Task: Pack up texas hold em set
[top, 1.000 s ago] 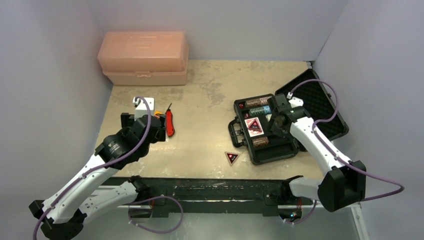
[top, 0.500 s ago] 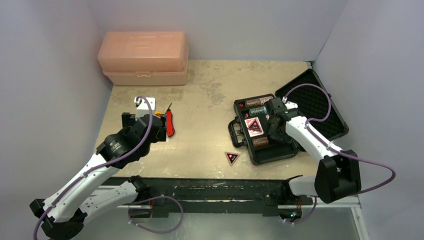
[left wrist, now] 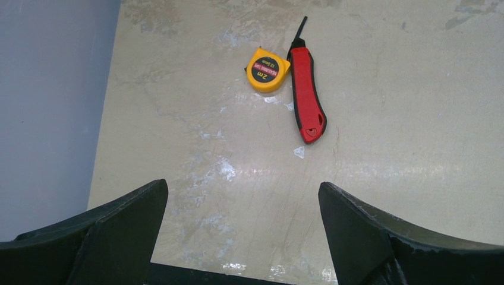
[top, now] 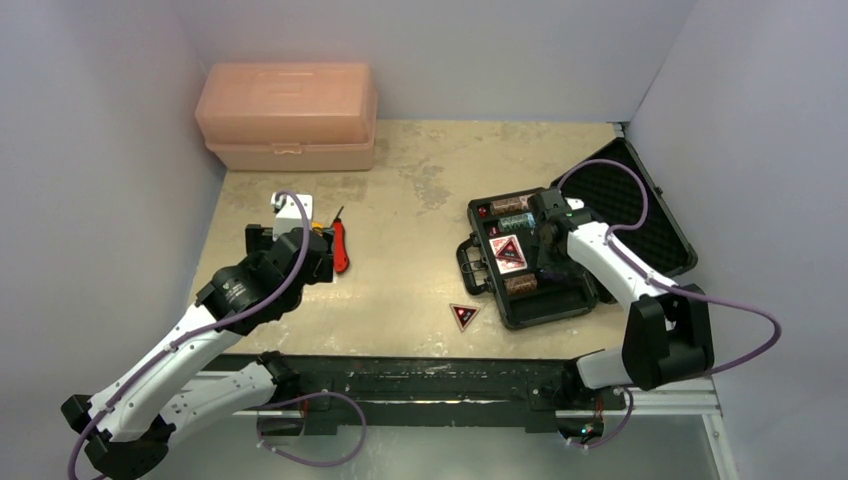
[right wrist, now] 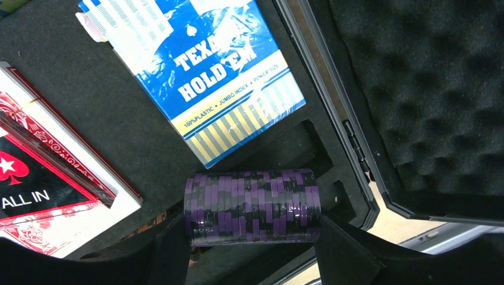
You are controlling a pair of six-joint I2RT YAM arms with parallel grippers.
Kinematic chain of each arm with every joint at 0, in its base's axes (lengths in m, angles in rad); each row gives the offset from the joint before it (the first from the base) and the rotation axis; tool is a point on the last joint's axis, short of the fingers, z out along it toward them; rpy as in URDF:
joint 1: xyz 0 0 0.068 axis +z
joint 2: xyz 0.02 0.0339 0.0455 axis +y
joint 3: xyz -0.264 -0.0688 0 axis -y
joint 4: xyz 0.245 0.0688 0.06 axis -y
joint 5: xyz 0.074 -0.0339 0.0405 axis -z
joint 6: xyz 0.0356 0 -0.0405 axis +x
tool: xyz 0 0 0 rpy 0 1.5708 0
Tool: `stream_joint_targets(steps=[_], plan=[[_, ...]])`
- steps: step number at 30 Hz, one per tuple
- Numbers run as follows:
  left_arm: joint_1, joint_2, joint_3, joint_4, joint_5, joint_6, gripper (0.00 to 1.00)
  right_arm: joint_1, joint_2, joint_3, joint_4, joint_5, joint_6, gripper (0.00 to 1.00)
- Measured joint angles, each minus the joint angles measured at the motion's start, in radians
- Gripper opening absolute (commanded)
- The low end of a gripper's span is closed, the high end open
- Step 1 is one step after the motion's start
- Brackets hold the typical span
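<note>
The black case point(top: 484, 296) lies open at the right, its egg-crate lid point(top: 640, 195) folded back. In the right wrist view my right gripper point(right wrist: 254, 235) is shut on a purple-and-black chip stack point(right wrist: 252, 205), one finger at each end, just above a foam slot. A blue "Texas Hold'em" deck point(right wrist: 208, 71) and a red deck with an "ALL IN" token point(right wrist: 35, 196) lie in the foam beside it. Three other chip stacks point(top: 520, 283) point(top: 510, 205) sit in the case. A black-red triangular token point(top: 463, 315) lies on the table left of the case. My left gripper point(left wrist: 242, 196) is open over bare table.
A large peach plastic box point(top: 288, 115) stands at the back left. A yellow tape measure point(left wrist: 268, 70) and a red folding knife point(left wrist: 307, 95) lie just ahead of the left gripper. Grey walls close in the table on three sides.
The right arm has come down a little over the case, still holding the purple stack. The left arm has not moved.
</note>
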Motion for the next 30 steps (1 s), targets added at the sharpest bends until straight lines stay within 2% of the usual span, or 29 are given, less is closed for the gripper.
stream_joint_targets(steps=[10, 15, 26, 30], plan=[[0.005, 0.009, 0.0, -0.001, -0.021, 0.0, 0.98, 0.024, 0.129, 0.118, -0.092, 0.005, -0.047, 0.08], [0.005, 0.01, 0.0, -0.001, -0.03, 0.0, 0.98, 0.079, 0.198, 0.193, -0.09, -0.029, -0.044, 0.08], [0.008, 0.013, 0.0, -0.001, -0.039, 0.0, 0.98, 0.148, 0.252, 0.198, 0.118, -0.246, -0.017, 0.09], [0.011, 0.013, 0.0, -0.001, -0.039, 0.0, 0.98, 0.157, 0.251, 0.184, 0.147, -0.266, -0.014, 0.12]])
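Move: The purple chip roll is already in the right hand's fingers; the free end of the chip well for it lies nearly underneath, about 1 cm ahead, 1 cm right and 2 cm below. The brown chip roll lies some 8 cm left and 1 cm back, the blue card box 8 cm ahead and 1 cm left, the red deck 6 cm ahead and 11 cm left. From the left hand, that well is about 62 cm right and 5 cm ahead. The purple chip roll stays pinched in the right hand and bears sideways on the case, dragging it along. After a slow start with a slight wrist tilt, the hand sweeps some 12 cm left and 5 cm forward, turning about 15 degrees counter-clockwise with its left side rising by as much, and dips to set the roll down into the well beside the brown roll. ##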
